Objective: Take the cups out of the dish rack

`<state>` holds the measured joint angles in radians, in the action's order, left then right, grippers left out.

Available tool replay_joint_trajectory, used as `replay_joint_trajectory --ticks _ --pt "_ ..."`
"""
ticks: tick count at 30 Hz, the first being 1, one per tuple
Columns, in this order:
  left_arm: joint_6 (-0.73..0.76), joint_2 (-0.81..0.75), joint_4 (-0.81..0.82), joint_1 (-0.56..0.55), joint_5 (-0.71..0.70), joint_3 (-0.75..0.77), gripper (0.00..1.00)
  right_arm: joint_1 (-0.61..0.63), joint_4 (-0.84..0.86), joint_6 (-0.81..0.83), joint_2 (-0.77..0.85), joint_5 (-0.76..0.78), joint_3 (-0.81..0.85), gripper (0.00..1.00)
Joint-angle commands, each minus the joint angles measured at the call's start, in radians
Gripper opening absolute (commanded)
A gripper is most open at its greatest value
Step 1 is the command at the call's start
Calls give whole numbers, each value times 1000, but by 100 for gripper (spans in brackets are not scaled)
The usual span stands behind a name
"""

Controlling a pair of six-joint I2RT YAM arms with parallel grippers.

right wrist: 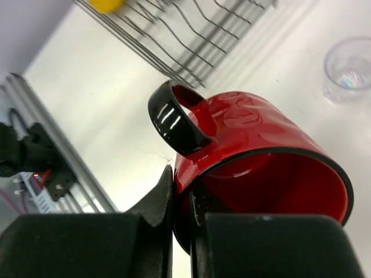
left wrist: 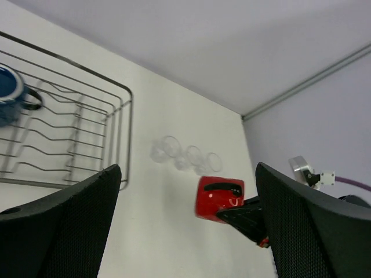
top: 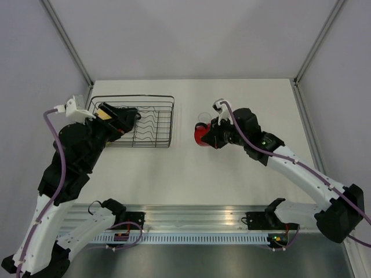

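Observation:
The black wire dish rack (top: pixel 152 123) stands at the back left. My left gripper (top: pixel 128 117) hovers over its left part, open and empty, its fingers wide apart in the left wrist view (left wrist: pixel 188 169). A blue mug (left wrist: pixel 8 96) lies in the rack, and a yellow mug (top: pixel 106 113) shows beside my left gripper and in the right wrist view (right wrist: pixel 105 4). My right gripper (top: pixel 211 136) is shut on the rim of the red mug (top: pixel 200 135), one finger inside and one outside (right wrist: pixel 181 194), to the right of the rack. Three clear tumblers (left wrist: pixel 193 155) stand on the table behind the red mug.
The white table (top: pixel 185 174) ends in a metal rail (top: pixel 191 217) at the near edge. Grey walls with metal corner posts (top: pixel 313 43) close the back and sides. One tumbler (right wrist: pixel 350 69) stands close beyond the red mug.

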<state>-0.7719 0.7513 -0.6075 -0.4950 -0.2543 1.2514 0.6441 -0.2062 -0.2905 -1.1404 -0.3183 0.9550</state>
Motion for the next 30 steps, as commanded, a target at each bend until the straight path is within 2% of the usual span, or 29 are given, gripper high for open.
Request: replay_joint_trajectory --ticks 1,9,19,30 --pt "267 -15 -115 3 -161 22 100 12 -218 66 -87 160 154 0" --pt "407 -82 -172 1 -273 -38 100 103 -389 67 -361 405 333 0" --pt "464 -96 -176 1 -344 -86 100 147 -504 76 -691 469 518 0" --pt "488 -115 -176 3 -370 -127 100 146 -588 103 -861 464 665 0"
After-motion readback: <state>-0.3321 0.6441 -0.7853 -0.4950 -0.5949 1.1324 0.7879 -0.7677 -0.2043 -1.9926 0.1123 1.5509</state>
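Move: My right hand already holds the red mug tilted by its rim; the bare spot for it lies about 4 cm ahead, 1 cm left and 22 cm below. At that lower height, the near glass stands 16 cm ahead and level sideways, the middle glass 16 ahead, 8 right. From my empty left hand, the yellow mug is 10 cm ahead, 18 left, 36 below; the blue mug, 18 ahead, 9 left, equally low. Keeping the red mug's rim pinched, I lower my right hand about 18 cm and reach slightly forward to the bare table in front of the near glass, tipping the fingers from leftward to nearly straight down. Meanwhile my open left hand swings left and sinks towards the yellow mug, rolling its left side up some 30 degrees; it touches nothing. ##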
